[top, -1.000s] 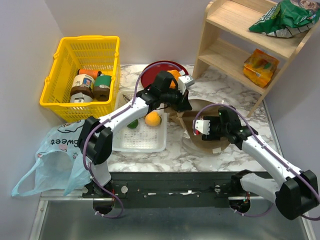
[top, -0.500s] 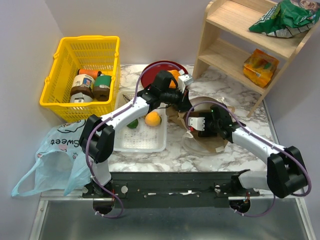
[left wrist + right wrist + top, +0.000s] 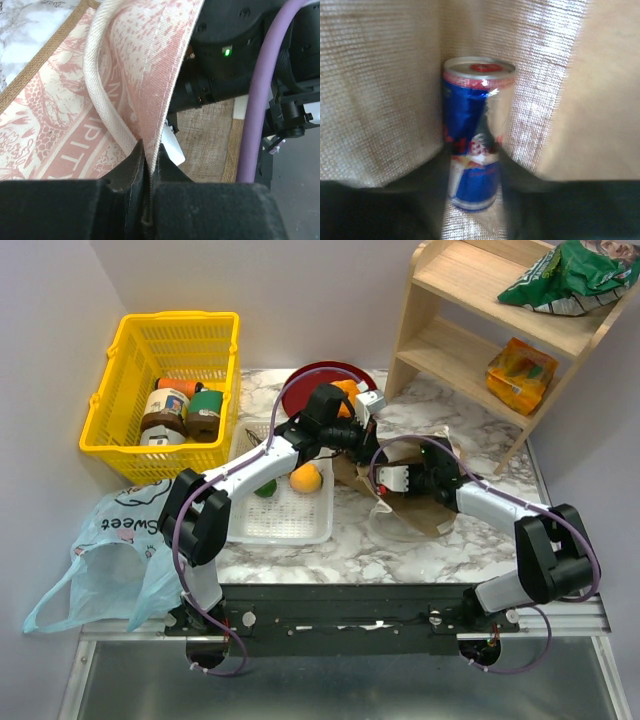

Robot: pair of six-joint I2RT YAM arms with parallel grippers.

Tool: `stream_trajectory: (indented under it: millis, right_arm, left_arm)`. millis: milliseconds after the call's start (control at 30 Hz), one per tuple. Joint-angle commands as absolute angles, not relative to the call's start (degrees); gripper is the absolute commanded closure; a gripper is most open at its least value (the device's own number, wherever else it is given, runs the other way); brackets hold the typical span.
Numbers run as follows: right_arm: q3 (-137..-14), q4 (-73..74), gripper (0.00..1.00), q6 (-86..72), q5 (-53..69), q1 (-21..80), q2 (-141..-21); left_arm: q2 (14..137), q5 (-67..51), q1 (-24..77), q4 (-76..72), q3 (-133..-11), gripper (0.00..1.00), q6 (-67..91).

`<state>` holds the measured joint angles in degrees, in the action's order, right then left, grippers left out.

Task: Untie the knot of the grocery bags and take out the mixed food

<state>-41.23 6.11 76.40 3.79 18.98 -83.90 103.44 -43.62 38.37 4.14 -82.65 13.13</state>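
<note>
The brown bag lies open on the marble table, right of centre. My left gripper is shut on the bag's printed top edge beside a white rope handle and holds the mouth up. My right gripper reaches inside the bag, where a small blue can stands between its dark fingers, which are closing on its two sides. The can is hidden in the top view. The light-blue plastic bag lies slack at the near left.
A white tray holds a lime and an orange. A red plate carries an orange thing. The yellow basket holds jars. The wooden shelf bears a green crisp bag and a snack packet.
My right arm has swung left and gone deeper into the brown bag, and its jaws have narrowed around the can. The left arm has held still on the bag's edge.
</note>
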Motion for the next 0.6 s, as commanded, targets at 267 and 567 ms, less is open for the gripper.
stream_trajectory:
  millis: [267,567]
  right_arm:
    - [-40.4,13.3,0.94,73.2,5.7,18.9,-71.6]
    - [-45.0,38.2,0.89,67.8,13.0,21.0,-59.7]
  left_arm:
    - [100.8,-49.9,37.9,2.5,-81.9,1.00,12.9]
    - [101.6,-54.6,37.0,-3.2,-85.5,1.00,18.2]
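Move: The can in the upright bag lies just past the right fingertips: about 2 cm ahead, 2 cm left and 3 cm below the hand. The bag edge that the left fingers pinch is some 13 cm left of this hand, 2 cm ahead and 12 cm above; the orange in the white tray is about 32 cm left and 2 cm back, near its height. From the left hand, the can is level in reach, roughly 11 cm right and 15 cm below. The right fingers shut empty, then the hand rises about 9 cm and draws back, away from the can. ##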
